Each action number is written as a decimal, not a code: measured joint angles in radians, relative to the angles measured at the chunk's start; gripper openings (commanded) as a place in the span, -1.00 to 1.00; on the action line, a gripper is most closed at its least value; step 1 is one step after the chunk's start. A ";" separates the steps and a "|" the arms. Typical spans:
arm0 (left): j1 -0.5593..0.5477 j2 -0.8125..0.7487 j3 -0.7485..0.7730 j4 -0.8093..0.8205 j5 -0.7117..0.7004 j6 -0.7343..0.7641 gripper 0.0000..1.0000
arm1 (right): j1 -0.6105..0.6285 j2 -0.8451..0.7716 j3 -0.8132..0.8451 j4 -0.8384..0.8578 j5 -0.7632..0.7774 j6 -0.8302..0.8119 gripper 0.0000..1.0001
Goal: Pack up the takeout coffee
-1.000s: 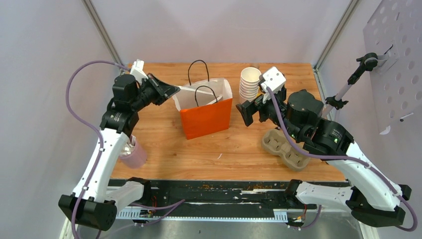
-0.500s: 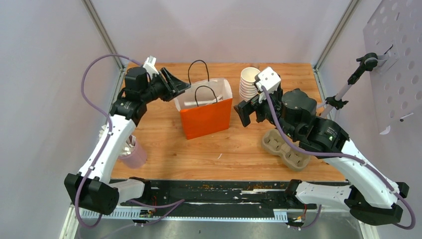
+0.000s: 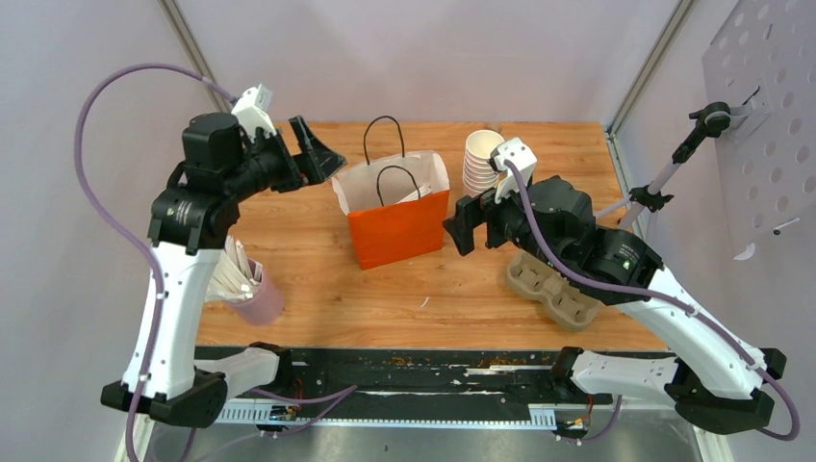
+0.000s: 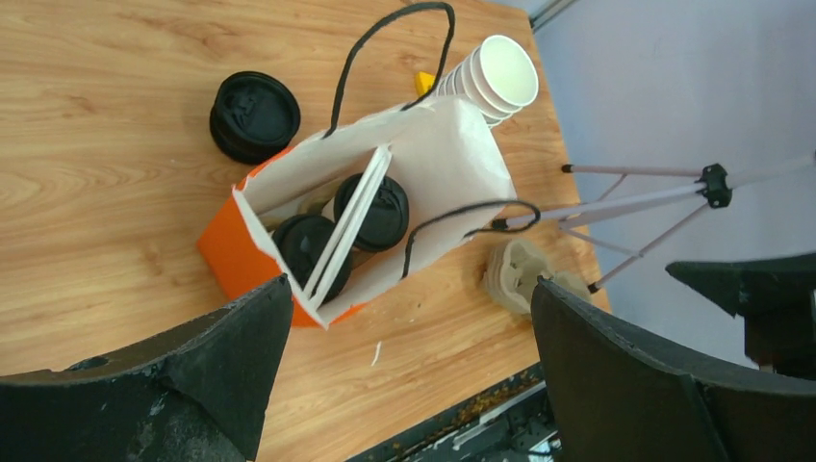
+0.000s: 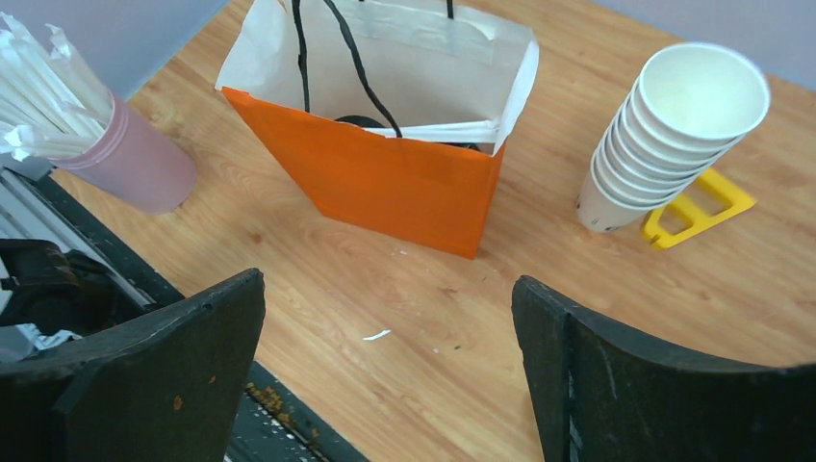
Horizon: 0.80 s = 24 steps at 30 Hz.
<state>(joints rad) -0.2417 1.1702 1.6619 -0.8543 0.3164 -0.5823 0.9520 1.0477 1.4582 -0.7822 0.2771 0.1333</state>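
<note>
The takeout coffee is two cups with black lids (image 4: 380, 207) (image 4: 306, 245), standing side by side inside the orange paper bag (image 3: 396, 226), with white paper-wrapped straws between them. From the right wrist only a sliver of one lid (image 5: 361, 122) shows over the bag's rim. My left gripper (image 3: 322, 164) hangs open above and left of the bag's mouth, holding nothing. In the left wrist view, my left gripper (image 4: 412, 289) looks down into the bag. My right gripper (image 3: 460, 223) is open and bare just right of the bag, and in its own view my right gripper (image 5: 387, 284) is above the wood in front of the bag.
A stack of lidless white cups (image 3: 481, 159) and a yellow clip (image 5: 698, 212) stand right of the bag. A pulp cup carrier (image 3: 553, 284) lies near the right front. A pink cup of straws (image 3: 252, 294) is at the left front. Spare black lids (image 4: 255, 115) lie left of the bag.
My left gripper has opened and drawn up and back to the left, away from the bag's left rim. The right gripper has edged a little left toward the bag, still open.
</note>
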 measured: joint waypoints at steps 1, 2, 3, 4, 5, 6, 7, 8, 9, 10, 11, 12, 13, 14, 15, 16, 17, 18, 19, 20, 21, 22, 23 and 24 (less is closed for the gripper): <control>0.000 -0.011 0.010 -0.022 -0.004 0.013 1.00 | 0.000 0.000 -0.003 -0.003 -0.002 0.020 1.00; 0.000 -0.030 0.017 -0.048 -0.006 0.029 1.00 | 0.000 0.000 -0.008 -0.005 -0.001 0.046 1.00; 0.000 -0.055 0.017 -0.068 -0.009 0.043 1.00 | 0.000 0.000 -0.014 -0.005 0.002 0.071 1.00; 0.000 -0.083 0.015 -0.089 -0.011 0.054 1.00 | 0.000 -0.001 -0.021 -0.006 0.009 0.094 1.00; 0.000 -0.132 0.002 -0.104 -0.012 0.068 1.00 | 0.000 -0.002 -0.027 -0.008 0.018 0.118 1.00; 0.000 -0.145 0.000 -0.109 -0.012 0.071 1.00 | 0.000 -0.002 -0.033 -0.011 0.031 0.143 1.00; 0.000 -0.178 -0.013 -0.111 -0.012 0.075 1.00 | 0.000 -0.002 -0.035 -0.014 0.042 0.160 1.00; 0.000 -0.222 -0.037 -0.109 -0.011 0.081 1.00 | 0.000 -0.002 -0.039 -0.016 0.057 0.180 1.00; 0.000 -0.262 -0.066 -0.109 -0.010 0.088 1.00 | 0.000 -0.005 -0.042 -0.018 0.073 0.197 1.00; 0.000 -0.304 -0.099 -0.109 -0.008 0.097 1.00 | 0.000 -0.010 -0.050 -0.017 0.085 0.208 1.00; 0.000 -0.349 -0.130 -0.113 -0.007 0.105 1.00 | 0.000 -0.019 -0.065 -0.014 0.100 0.218 1.00; 0.000 -0.390 -0.160 -0.115 -0.005 0.116 1.00 | 0.000 -0.034 -0.085 -0.013 0.116 0.226 1.00; 0.000 -0.422 -0.183 -0.116 -0.004 0.123 1.00 | 0.000 -0.050 -0.111 -0.012 0.130 0.234 1.00; 0.000 -0.454 -0.212 -0.116 -0.004 0.130 1.00 | 0.000 -0.066 -0.134 -0.009 0.141 0.240 1.00; 0.000 -0.483 -0.240 -0.116 -0.004 0.137 1.00 | 0.000 -0.087 -0.165 -0.008 0.152 0.245 1.00; 0.000 -0.510 -0.267 -0.117 -0.004 0.141 1.00 | 0.000 -0.108 -0.192 -0.008 0.160 0.251 1.00; 0.000 -0.532 -0.290 -0.118 -0.003 0.143 1.00 | 0.000 -0.125 -0.211 -0.012 0.165 0.257 1.00; 0.000 -0.555 -0.315 -0.118 -0.003 0.143 1.00 | 0.000 -0.140 -0.226 -0.015 0.170 0.264 1.00; 0.000 -0.577 -0.338 -0.118 -0.004 0.143 1.00 | 0.000 -0.157 -0.238 -0.014 0.174 0.271 1.00; 0.000 -0.600 -0.360 -0.118 -0.005 0.143 1.00 | 0.000 -0.175 -0.249 -0.013 0.177 0.279 1.00; 0.000 -0.619 -0.375 -0.120 -0.004 0.143 1.00 | 0.000 -0.194 -0.258 -0.014 0.178 0.285 1.00; 0.000 -0.643 -0.395 -0.120 -0.004 0.143 1.00 | 0.000 -0.216 -0.270 -0.013 0.178 0.288 1.00; 0.000 -0.666 -0.412 -0.122 -0.004 0.142 1.00 | 0.000 -0.242 -0.282 -0.014 0.178 0.291 1.00; 0.000 -0.688 -0.426 -0.123 -0.004 0.140 1.00 | 0.000 -0.267 -0.291 -0.017 0.178 0.293 1.00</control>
<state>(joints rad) -0.2417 0.4824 1.2362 -0.9771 0.3126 -0.4427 0.9520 0.7811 1.1667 -0.7990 0.4553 0.4263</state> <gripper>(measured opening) 0.997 0.998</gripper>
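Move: Beyond the open left hand, the orange bag stands about 15 cm ahead, 8 cm to its right and 30 cm below. The pink straw cup is about level with that hand, some 18 cm to its left; the black lid stack is around 30 cm ahead and 4 cm to the right, both about 36 cm down. From the right hand, the bag lies roughly 23 cm ahead and 10 cm left, with the cup carrier 12 cm ahead and 20 cm right. Drawing back from the orange bag, the empty left hand travels about 16 cm towards its base, drifting a little left; it rises slightly at first, then sinks to end some 5 cm lower, its fingers tipping up by about 10 degrees. The right hand moves down and then right as well, towards the cup carrier's side, turning about 15 degrees clockwise. Both grippers stay wide open and touch nothing. ##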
